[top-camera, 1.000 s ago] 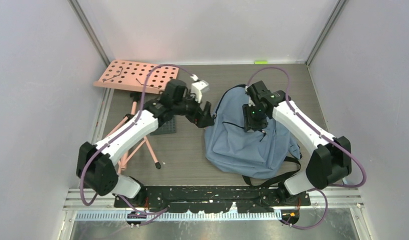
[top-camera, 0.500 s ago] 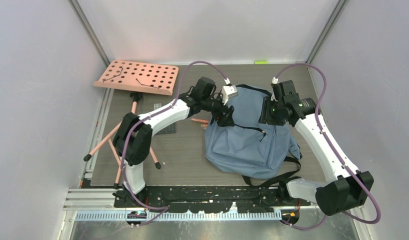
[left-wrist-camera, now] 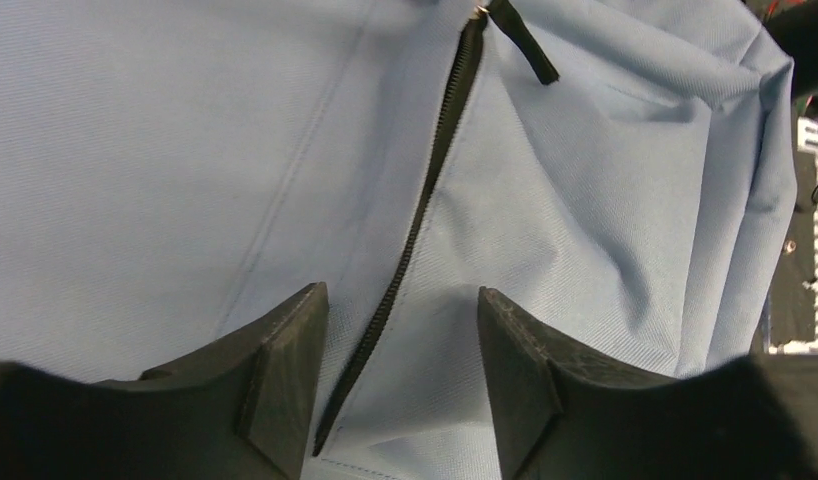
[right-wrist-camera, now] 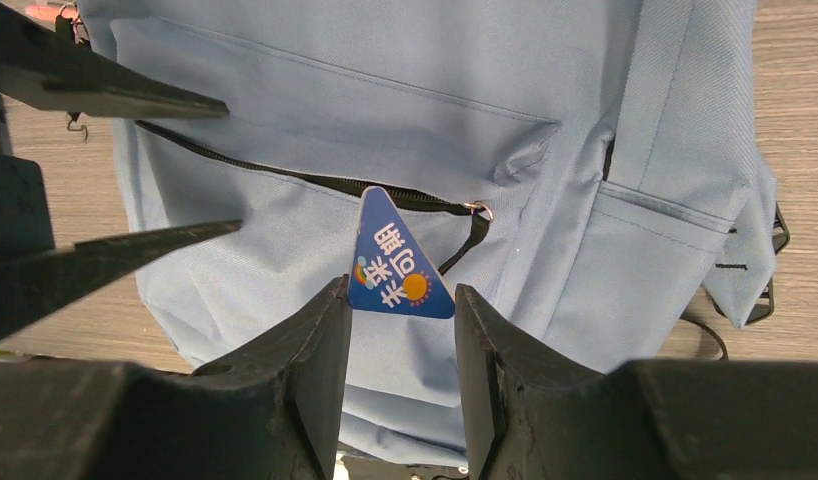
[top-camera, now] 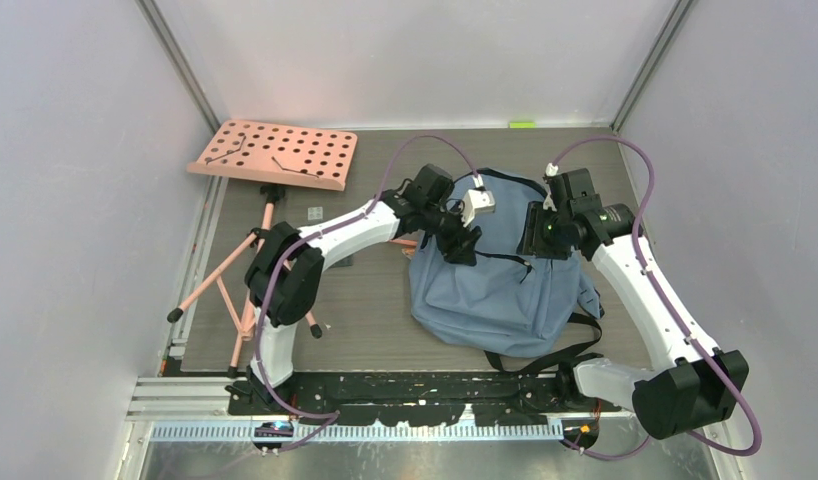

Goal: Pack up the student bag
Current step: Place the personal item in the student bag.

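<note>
The student bag (top-camera: 495,290), a blue-grey backpack, lies flat in the middle right of the table. Its black front zipper (left-wrist-camera: 435,170) is open, with the pull (left-wrist-camera: 520,45) at the far end. My left gripper (top-camera: 463,245) hovers at the bag's upper left. In the left wrist view this gripper (left-wrist-camera: 400,330) is open, its fingers either side of the zipper's end and the fabric. My right gripper (right-wrist-camera: 400,300) hangs over the bag's top and is shut on a small blue triangular card (right-wrist-camera: 397,262) with printed characters. The left fingers (right-wrist-camera: 115,255) show in the right wrist view.
A pink music stand with a perforated desk (top-camera: 275,153) and tripod legs (top-camera: 220,280) stands at the left rear. The bag's black straps (top-camera: 555,350) trail toward the near edge. Grey walls close in on three sides.
My left arm swung right from beside the stand to the bag's upper left, and its jaws narrowed. My right gripper rose a little over the bag's top.
</note>
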`<move>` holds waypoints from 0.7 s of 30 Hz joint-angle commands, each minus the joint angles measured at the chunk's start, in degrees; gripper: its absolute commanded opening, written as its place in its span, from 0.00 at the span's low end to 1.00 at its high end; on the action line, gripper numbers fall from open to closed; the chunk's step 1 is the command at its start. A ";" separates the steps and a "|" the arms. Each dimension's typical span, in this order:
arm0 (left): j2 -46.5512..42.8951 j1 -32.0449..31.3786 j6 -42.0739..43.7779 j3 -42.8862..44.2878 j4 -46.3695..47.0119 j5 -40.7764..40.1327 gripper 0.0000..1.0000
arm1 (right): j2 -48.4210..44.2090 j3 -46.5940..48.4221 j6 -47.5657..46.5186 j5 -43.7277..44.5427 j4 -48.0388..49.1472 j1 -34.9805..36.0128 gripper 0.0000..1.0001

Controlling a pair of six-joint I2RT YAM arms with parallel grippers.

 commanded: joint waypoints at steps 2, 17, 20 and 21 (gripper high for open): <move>-0.01 -1.60 3.38 1.86 -5.52 -2.00 0.49 | -1.18 0.62 0.09 -2.12 1.69 -0.36 0.35; -7.71 -3.11 2.83 -4.47 -4.20 -7.60 0.00 | 2.44 0.43 -0.37 -8.24 3.02 -0.31 0.35; -10.10 -3.59 2.44 -6.00 -2.60 -7.69 0.00 | 3.43 0.74 -0.08 -10.49 3.45 -0.16 0.35; -10.96 -3.72 2.37 -6.44 -2.02 -7.71 0.00 | 3.61 0.82 -0.02 -11.23 3.86 -0.08 0.35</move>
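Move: The near zipper lip of the bag's front pocket lies almost under the left hand, about 1 cm back and 2 cm below; the zipper pull hangs some 11 cm to its right and 2 cm back, and an orange pencil lies roughly 15 cm to its left, 2 cm farther out. From the right hand, which holds the triangular personal item, the pocket mouth's middle is about 6 cm left, 2 cm ahead and 7 cm down, and the pull some 2 cm right, 1 cm ahead. Dip the left gripper about 1.5 cm while easing it slightly back, close its fingers from well open to shut so they pinch the near zipper lip, then draw the lip back and a little left, rising slightly. Keep the personal item gripped in the right hand and drift it about 2 cm left towards the pocket mouth, sinking slightly. ##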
